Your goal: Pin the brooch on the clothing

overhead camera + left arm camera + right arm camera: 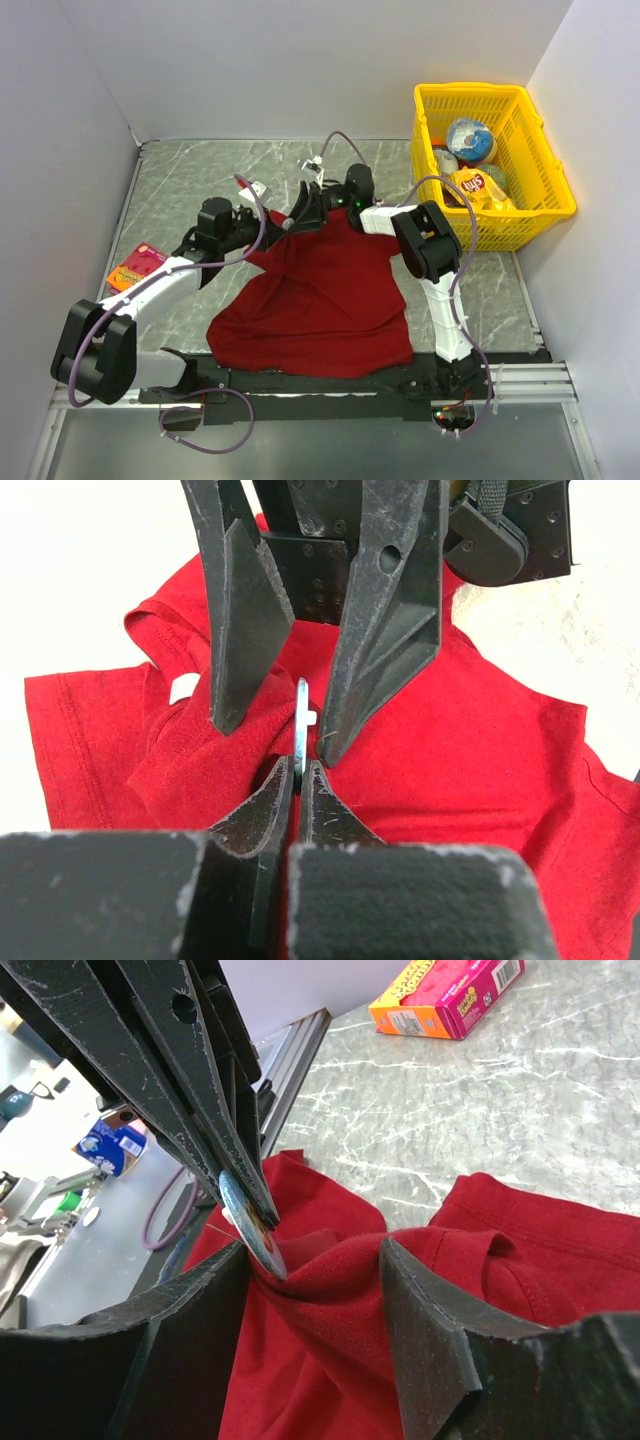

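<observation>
The dark-red T-shirt, the clothing, lies spread on the table with its far edge drawn up into a peak where both grippers meet. In the left wrist view my left gripper is shut on the brooch, a thin whitish disc seen edge-on. The right wrist view shows the brooch pressed into a bunched fold of the shirt. That fold fills the gap between the fingers of my right gripper, which is closing on it. The brooch's white clasp shows just left of the fold.
A yellow basket with snack packets stands at the back right. An orange-and-pink flat packet lies at the left beside the left arm. White walls close in the marble table on three sides.
</observation>
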{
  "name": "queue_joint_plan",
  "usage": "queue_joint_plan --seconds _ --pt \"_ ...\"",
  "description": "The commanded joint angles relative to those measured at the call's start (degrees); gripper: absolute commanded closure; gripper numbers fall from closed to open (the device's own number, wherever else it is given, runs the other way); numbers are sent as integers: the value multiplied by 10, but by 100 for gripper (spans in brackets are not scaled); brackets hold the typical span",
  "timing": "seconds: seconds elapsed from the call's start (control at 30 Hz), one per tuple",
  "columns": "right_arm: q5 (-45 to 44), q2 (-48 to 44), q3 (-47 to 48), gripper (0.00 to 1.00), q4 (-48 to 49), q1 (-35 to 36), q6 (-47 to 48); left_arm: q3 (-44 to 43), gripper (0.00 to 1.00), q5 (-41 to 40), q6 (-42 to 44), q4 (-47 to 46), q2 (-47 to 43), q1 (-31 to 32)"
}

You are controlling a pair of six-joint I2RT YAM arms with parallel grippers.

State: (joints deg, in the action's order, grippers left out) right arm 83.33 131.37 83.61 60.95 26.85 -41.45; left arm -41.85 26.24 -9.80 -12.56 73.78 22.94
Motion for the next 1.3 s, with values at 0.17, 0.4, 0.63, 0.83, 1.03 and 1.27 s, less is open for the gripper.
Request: queue_joint_plan --seconds 0.17,0.4,0.63,0.83,1.03,1.27 --pt "-14 13 56 46 4 1 3 -25 99 29 12 3 8 19" --pt "-15 14 69 53 -43 3 30 -30 99 17 19 13 10 27" --pt "-10 24 81 65 -35 3 8 -31 99 7 23 17 8 33" --pt "-4 30 88 72 -29 2 -4 -32 99 0 28 19 7 38" --pt "3 29 97 91 -50 4 5 -39 99 -1 31 25 12 41" --pt "-5 35 102 97 -57 5 1 -36 99 -8 34 29 5 47"
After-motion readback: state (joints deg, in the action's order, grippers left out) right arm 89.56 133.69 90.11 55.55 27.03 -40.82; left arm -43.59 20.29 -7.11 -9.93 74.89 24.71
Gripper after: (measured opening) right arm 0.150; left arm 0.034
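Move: The brooch, already pinched edge-on in the left fingertips, has its middle about 1 cm ahead of the left hand point, 2 cm to its right and 1 cm lower. From the open right gripper it lies some 2 cm back, 1 cm left and 1 cm up, close to its rear finger. The raised fold of red clothing sits between the right fingers, about 2 cm below that hand; the white collar tag is roughly 5 cm ahead and 6 cm below it. Close the right gripper from well over half open to nearly shut, pinching the lower part of the brooch, with the cloth fold beneath it, between the fingertips. Hold that hand almost in place, rising barely 1 cm and easing partly back, and turn it about 5 degrees counter-clockwise. Keep the left fingers shut on the brooch and ease that hand about 1 cm forward, between the closing right fingers. ##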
